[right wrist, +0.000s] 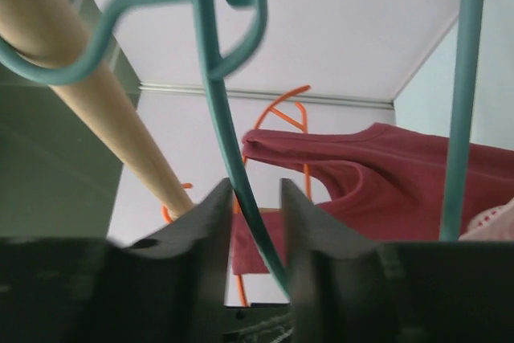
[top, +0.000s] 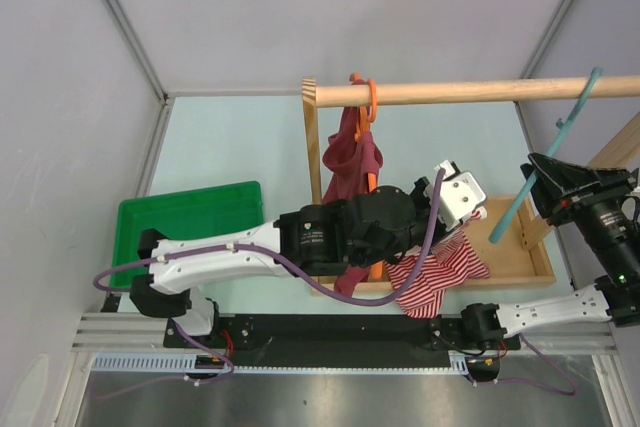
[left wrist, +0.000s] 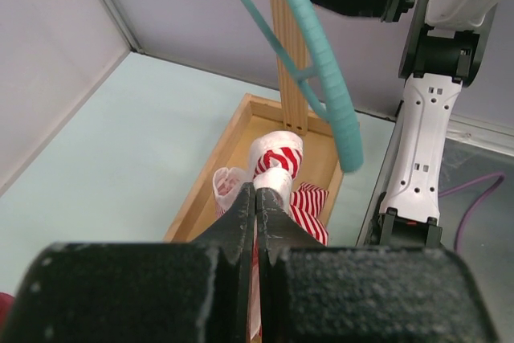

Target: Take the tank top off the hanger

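Note:
A red-and-white striped tank top [top: 440, 272] hangs from my left gripper above the wooden tray [top: 520, 272] under the rail, off the teal hanger [top: 560, 137]. My left gripper [top: 462, 219] is above it. In the left wrist view, the left gripper [left wrist: 257, 194] is shut on a fold of the striped top [left wrist: 281, 158]. The teal hanger hooks on the wooden rod [top: 480, 92] at the right. My right gripper [top: 537, 172] is open around it. In the right wrist view, the right gripper [right wrist: 255, 190] has the hanger's wire [right wrist: 210, 70] running slantwise between its jaws.
A maroon tank top [top: 352, 162] hangs on an orange hanger [top: 368, 97] on the rod's left part. It also shows in the right wrist view [right wrist: 385, 174]. A green bin [top: 190, 217] sits at the left. The rack's upright post [left wrist: 289, 54] stands in the tray.

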You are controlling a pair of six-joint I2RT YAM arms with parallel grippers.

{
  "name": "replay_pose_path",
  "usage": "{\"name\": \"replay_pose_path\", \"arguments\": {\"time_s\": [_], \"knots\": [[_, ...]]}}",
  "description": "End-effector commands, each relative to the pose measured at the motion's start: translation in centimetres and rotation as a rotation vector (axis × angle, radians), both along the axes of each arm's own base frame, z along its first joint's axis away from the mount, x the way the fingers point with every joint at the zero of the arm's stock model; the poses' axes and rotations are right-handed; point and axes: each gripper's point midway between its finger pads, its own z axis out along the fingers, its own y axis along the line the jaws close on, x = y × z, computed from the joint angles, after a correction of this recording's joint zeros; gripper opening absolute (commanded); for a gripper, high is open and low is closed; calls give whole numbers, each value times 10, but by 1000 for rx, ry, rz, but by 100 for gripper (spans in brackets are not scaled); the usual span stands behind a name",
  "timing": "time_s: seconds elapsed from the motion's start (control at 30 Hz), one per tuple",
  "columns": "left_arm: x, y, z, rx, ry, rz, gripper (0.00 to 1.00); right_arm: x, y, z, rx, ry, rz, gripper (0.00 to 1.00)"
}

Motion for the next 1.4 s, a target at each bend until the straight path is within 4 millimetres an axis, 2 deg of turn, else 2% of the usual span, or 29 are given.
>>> {"name": "replay_pose_path", "arguments": {"time_s": [0.0, 0.03, 0.1, 0.13, 0.27, 0.4, 0.47, 0.5, 0.57, 0.6, 0.77, 0.87, 0.97, 1.07, 1.13, 1.23, 1.37], "knots": [[0, 16, 30, -88, 3, 18, 0, -2, -2, -28, -106, -5, 26, 46], [0, 16, 30, -86, 3, 19, 0, -4, 0, -31, -125, -11, 47, 55], [1, 17, 30, -85, 1, 25, 0, -10, 5, -42, -185, -23, 94, 60], [1, 17, 30, -83, -1, 27, 0, -11, 5, -47, -196, -22, 104, 67], [3, 19, 34, -90, -4, 37, 0, -19, 8, -81, -297, -15, 136, 83], [2, 20, 47, -113, -12, 32, 0, -36, 16, -82, -386, -123, 203, 99], [0, 20, 56, -126, -10, 15, 0, -41, 15, -78, -468, -195, 187, 100], [-1, 19, 58, -131, -8, 9, 0, -49, 22, -79, -484, -230, 237, 100], [-4, 20, 64, -142, -5, -3, 0, -57, 18, -78, -518, -279, 238, 100], [-4, 21, 65, -144, -1, -6, 0, -65, 27, -80, -529, -310, 293, 100], [-8, 25, 74, -174, 21, -21, 0, -81, 30, -93, -577, -346, 339, 100], [-12, 30, 89, -213, 29, -38, 0, -90, 43, -96, -577, -397, 358, 100], [-17, 31, 103, -245, 27, -68, 0, -99, 63, -105, -604, -432, 418, 100], [-25, 32, 116, -285, 54, -105, 0, -100, 71, -118, -648, -404, 430, 100], [-34, 31, 121, -299, 67, -156, 0, -96, 68, -125, -679, -374, 394, 100], [-42, 33, 133, -335, 85, -200, 0, -96, 65, -130, -713, -365, 362, 100], [-56, 35, 152, -388, 110, -274, 0, -97, 73, -136, -735, -365, 386, 100]]}}
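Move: My left hand already pinches the striped tank top, whose hanging middle is some 12 cm below its fingertips, 3 cm back and 1 cm right. From my right hand that middle lies about 9 cm back, 9 cm left and 17 cm below. The teal hanger, at my right fingertips, has its middle roughly 3 cm ahead and 2 cm right, at hand height; the nearest stretch of rail runs about 11 cm straight ahead, slightly higher. I spread my right fingers wide to let go of the teal hanger, and bring that hand down about 13 cm, back and then also left, towards the tank top's hanging cloth, rolling it some 40 degrees with its left side dropping while its fingertips tilt up and swing left. My left hand keeps its pinch, waits, then lifts the cloth about 8 cm and eases slightly back. ##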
